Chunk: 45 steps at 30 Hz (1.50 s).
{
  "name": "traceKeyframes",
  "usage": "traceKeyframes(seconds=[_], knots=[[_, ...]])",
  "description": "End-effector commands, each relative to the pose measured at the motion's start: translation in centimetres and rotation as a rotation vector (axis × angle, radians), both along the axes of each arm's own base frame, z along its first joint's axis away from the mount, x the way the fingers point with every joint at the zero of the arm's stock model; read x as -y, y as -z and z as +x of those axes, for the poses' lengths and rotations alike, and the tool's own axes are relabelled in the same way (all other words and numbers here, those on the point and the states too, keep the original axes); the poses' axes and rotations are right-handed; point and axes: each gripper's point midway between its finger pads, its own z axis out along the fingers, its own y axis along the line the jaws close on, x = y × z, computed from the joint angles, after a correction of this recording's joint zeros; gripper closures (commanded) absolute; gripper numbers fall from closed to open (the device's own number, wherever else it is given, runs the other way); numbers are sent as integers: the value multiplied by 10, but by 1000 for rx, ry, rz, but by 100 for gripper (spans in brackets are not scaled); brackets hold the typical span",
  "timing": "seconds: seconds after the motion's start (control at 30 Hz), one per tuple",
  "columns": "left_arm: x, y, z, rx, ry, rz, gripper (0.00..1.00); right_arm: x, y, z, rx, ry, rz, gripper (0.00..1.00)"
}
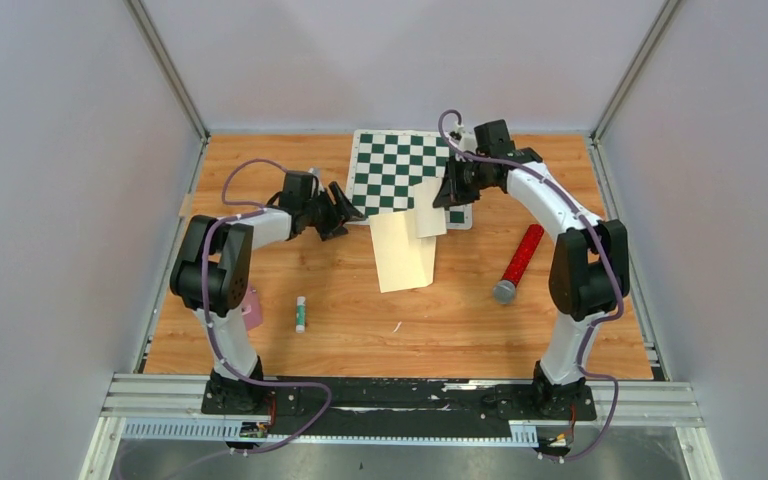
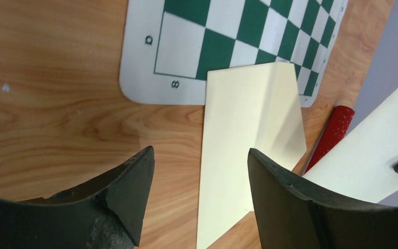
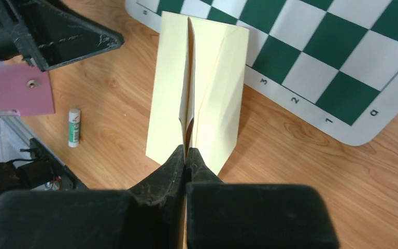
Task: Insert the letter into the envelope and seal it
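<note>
The cream envelope (image 1: 403, 255) lies on the wood just in front of the chessboard. The letter, a separate folded paper, is held above it. My right gripper (image 1: 450, 196) is shut on that folded letter. In the right wrist view the fingers (image 3: 179, 166) pinch the paper edge-on, with the envelope (image 3: 167, 98) spread below. My left gripper (image 1: 348, 214) hovers open just left of the envelope and holds nothing. In its wrist view the envelope (image 2: 238, 150) lies beyond its open jaws (image 2: 201, 150). The letter is in view.
The green-and-white chessboard (image 1: 390, 165) lies at the back centre. A red cylinder (image 1: 520, 262) rests right of the envelope. A glue stick (image 1: 301, 314) and a pink piece (image 1: 252, 310) lie near the left arm's base. Grey walls close in on three sides.
</note>
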Motion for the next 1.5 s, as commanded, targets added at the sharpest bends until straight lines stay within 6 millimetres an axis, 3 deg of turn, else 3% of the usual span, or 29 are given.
traceKeyframes(seconds=[0.0,0.3,0.53,1.0,1.47], knots=[[5,-2,-1,16,-2,-38,27,12,5,9,24,95,-75,100],[17,24,-16,-74,55,-54,27,8,24,10,18,159,-45,100],[23,29,-25,-76,87,-79,28,10,51,13,-4,172,-71,100],[47,33,-28,-64,162,-116,31,-1,66,10,10,161,-74,100],[52,47,-28,-107,162,-121,31,-17,89,6,-57,155,-61,100]])
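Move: The envelope lies flat, its middle about 11 cm to the left hand's right, 3 cm nearer the base and 5 cm lower. From the right hand it is some 8 cm left, 3 cm back and 13 cm down. The held letter hangs about 16 cm right of the left hand, level forward and 6 cm higher. Beyond the envelope, the chessboard's middle is 16 cm ahead of the right hand and 8 cm left; the microphone is 17 cm right and 6 cm back. Lower the right gripper about 9 cm almost straight down, keeping its pinch on the letter and turning slightly clockwise, so the letter's left edge comes down at the envelope's fold. Meanwhile bring the left gripper, fingers kept wide open, some 5 cm right and a little back and down to the envelope's left edge, turning about 10 degrees clockwise. ##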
